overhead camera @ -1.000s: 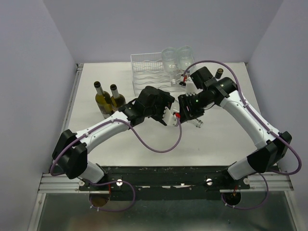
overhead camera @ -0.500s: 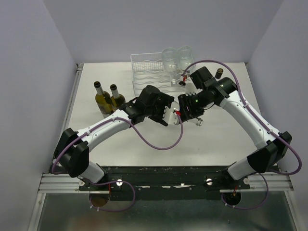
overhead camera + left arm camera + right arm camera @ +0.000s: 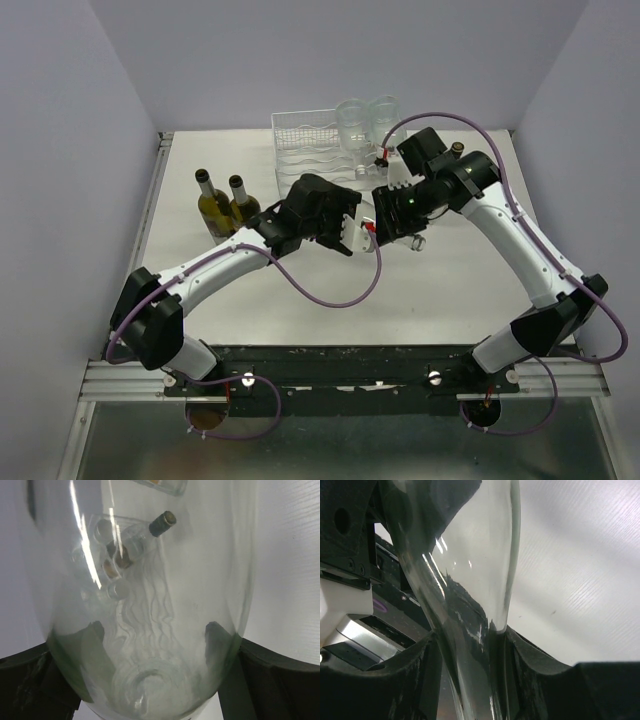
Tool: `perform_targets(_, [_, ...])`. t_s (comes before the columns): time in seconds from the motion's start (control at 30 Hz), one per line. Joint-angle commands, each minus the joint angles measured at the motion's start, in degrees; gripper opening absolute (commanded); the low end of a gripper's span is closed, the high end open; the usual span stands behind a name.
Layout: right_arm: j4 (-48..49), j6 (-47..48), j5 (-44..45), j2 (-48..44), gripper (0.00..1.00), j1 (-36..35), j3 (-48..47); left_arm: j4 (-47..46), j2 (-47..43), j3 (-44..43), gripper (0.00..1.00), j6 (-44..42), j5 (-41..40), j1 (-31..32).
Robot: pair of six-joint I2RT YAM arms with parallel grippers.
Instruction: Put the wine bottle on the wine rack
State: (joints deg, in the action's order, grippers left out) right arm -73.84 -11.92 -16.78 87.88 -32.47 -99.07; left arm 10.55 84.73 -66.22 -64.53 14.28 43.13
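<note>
A clear glass wine bottle (image 3: 150, 605) hangs over the table between my two arms. My left gripper (image 3: 155, 645) is open around its wide body near the base, one finger (image 3: 260, 675) on each side of the glass. The bottle narrows into its neck (image 3: 470, 630), and there my right gripper (image 3: 470, 645) is shut on it. From above, the left gripper (image 3: 348, 235) and right gripper (image 3: 386, 230) nearly meet, and the bottle's mouth end (image 3: 418, 243) pokes out below the right wrist. The white wire wine rack (image 3: 305, 150) stands just behind them.
Two clear glasses (image 3: 352, 125) (image 3: 385, 115) stand at the rack's right back corner. Two olive bottles (image 3: 212, 210) (image 3: 243, 203) stand left of the rack by my left arm. A dark-capped bottle (image 3: 457, 150) stands behind my right arm. Walls enclose the table on three sides.
My right gripper has closed on the neck and moved back towards the rack with the wrist turning. The left gripper stayed almost in place, opening around the bottle's body.
</note>
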Motion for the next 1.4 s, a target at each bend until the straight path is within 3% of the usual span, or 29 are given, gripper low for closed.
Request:
perform_targets(0.0, [-1.2, -3.4, 5.2, 1.3, 0.01, 0.7, -3.6, -5.1, -4.8, -1.3, 0.99, 0.0, 2.0, -0.3])
perform_targets(0.57, [-1.6, -2.8, 6.0, 2.7, 0.0, 0.8, 0.2, -1.4, -7.4, 3.4, 0.99, -8.2, 1.8, -0.1])
perform_targets(0.8, [-1.0, -0.7, 7.5, 2.9, 0.0, 0.8, 2.1, -3.9, -10.5, 7.8, 0.99, -9.7, -0.2, 0.3])
perform_targets(1.1, [1.1, 2.8, 4.3, 2.6, 0.0, 0.8, 2.8, 2.5, -14.9, 6.4, 0.99, -1.0, 10.2, 0.3])
perform_targets(1.37, [3.9, 9.6, -5.7, -1.5, 0.0, 1.0, 6.2, 8.4, -17.2, 4.9, 0.99, 5.1, 18.2, -0.4])
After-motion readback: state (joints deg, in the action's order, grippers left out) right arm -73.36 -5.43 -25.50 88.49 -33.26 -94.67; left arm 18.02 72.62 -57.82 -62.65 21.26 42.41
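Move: The rack's middle lies about 17 cm straight ahead of the left hand and 13 cm below it; for the right hand it is some 27 cm ahead, 9 cm left and 16 cm lower. The inner of the two clear bottles on the rack stands about 20 cm ahead and 3 cm right of the left hand, the outer one 20 cm ahead and 9 cm right. The nearer dark bottle is around 24 cm to its left, level with it. Back towards the base and to the left, speeding up late, the left hand draws about 7 cm away from the rack; its already wide fingers open the last bit, easing off the clear bottle's body while still straddling it. The right hand keeps its pinch on the neck end, coming back and left and down by some 3 cm in all and turning roughly 10 degrees counter-clockwise. ##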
